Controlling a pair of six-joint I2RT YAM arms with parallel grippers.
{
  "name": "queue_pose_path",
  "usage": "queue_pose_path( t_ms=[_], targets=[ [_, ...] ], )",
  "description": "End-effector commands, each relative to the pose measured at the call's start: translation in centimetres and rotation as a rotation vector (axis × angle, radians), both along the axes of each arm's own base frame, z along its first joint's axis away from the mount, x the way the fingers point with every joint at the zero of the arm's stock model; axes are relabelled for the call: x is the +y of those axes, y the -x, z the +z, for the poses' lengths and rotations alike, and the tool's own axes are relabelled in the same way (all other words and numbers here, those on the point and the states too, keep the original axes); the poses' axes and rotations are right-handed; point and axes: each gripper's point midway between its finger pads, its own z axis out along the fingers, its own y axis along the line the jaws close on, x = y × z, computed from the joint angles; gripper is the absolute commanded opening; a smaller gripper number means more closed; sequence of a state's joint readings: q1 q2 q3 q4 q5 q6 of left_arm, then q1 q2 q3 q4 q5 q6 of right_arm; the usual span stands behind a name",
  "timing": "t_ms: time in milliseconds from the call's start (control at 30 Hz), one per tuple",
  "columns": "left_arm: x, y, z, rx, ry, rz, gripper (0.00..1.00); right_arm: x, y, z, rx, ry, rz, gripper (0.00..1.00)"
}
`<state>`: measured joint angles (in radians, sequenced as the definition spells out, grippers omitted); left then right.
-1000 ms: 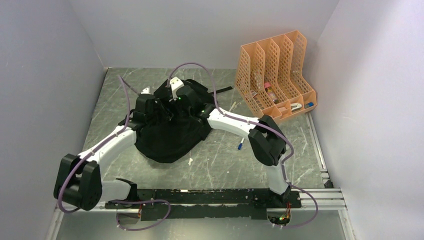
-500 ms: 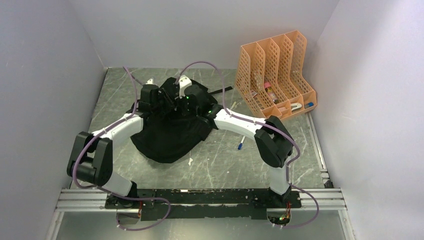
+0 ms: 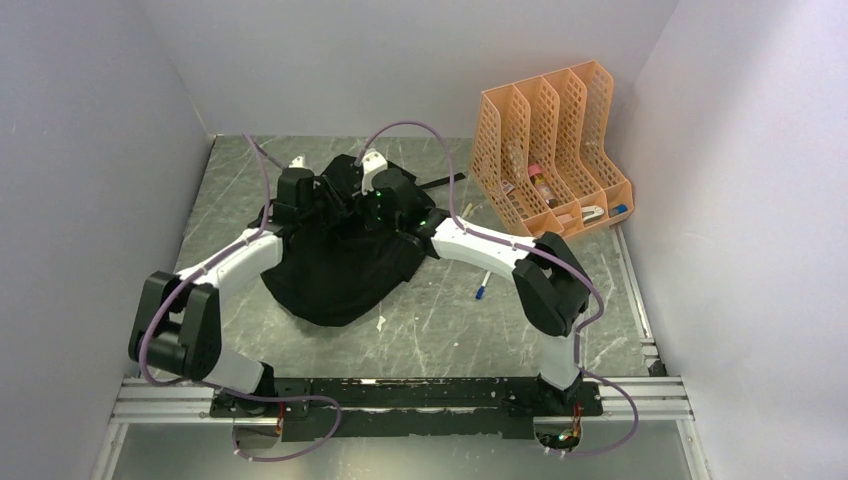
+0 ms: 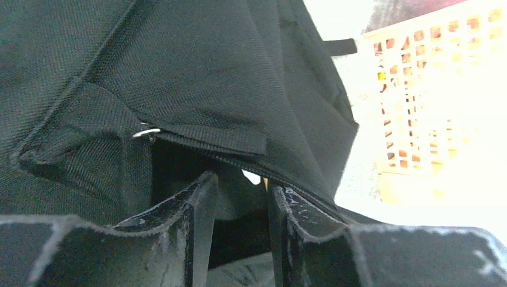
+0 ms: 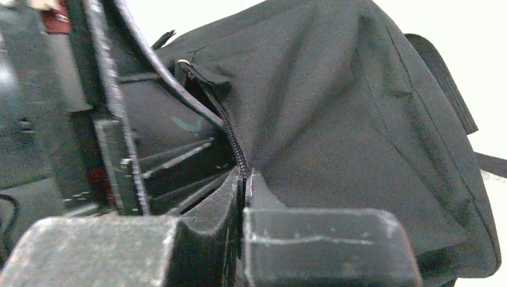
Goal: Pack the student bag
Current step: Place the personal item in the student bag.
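Note:
The student bag (image 3: 340, 270) is a floppy black backpack lying mid-table, with both arms reaching over its far end. My right gripper (image 5: 244, 179) is shut on the bag's zipper edge (image 5: 230, 134), whose teeth run down between the pads, and it holds the opening up. In the top view the right gripper (image 3: 352, 196) sits just right of my left gripper (image 3: 322, 198). The left gripper (image 4: 242, 194) stands open at the mouth of the bag (image 4: 209, 72), just under its zipper flap (image 4: 209, 139). Nothing is pinched between its fingers (image 4: 200, 206).
An orange mesh file organiser (image 3: 550, 160) with small items in its slots stands at the back right, and it shows washed out in the left wrist view. A blue-capped pen (image 3: 482, 290) lies on the table right of the bag. Walls close in on three sides.
The left arm swung away from the bases toward the bag's far end, and its jaws have parted. The right gripper barely moved, still shut on the zipper edge.

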<state>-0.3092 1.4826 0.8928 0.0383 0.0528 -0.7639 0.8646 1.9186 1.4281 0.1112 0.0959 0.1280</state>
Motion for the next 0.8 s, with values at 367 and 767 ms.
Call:
queue_pose_path(
  t_ms=[367,767],
  targets=[
    [6.0,7.8,4.1,-0.09,-0.188,0.055,0.38,-1.9,3.8,6.2,0.008,-0.149,0.028,0.34],
    [7.0,8.2,5.6,-0.131,-0.238,0.066,0.38,-14.7,3.3,0.6,0.178,-0.078,-0.649,0.49]
  ],
)
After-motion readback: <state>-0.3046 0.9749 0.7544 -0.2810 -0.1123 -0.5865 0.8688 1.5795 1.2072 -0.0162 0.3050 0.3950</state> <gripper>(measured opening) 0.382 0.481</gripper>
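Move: The left hand's open fingers already reach into the student bag's opening, whose middle lies about 2 cm ahead; a small white bottle inside sits roughly 4 cm ahead, 2 cm right and 5 cm below. The right hand still pinches the zipped rim, with the opening's middle level with it, some 3 cm left and 3 cm below. From that hand the black strap lies about 18 cm right, 6 cm ahead, the marker 26 cm right and 16 cm back, both some 16 cm lower. Up first, then mainly back and to the left, the left hand draws its still-open fingers out of the bag's opening, ending about 9 cm back with a slight roll. The right hand opens, lets go of the zipped rim and rises some 6 cm while easing back, then swings right, away from the opening, turning clockwise and starting to sink. ##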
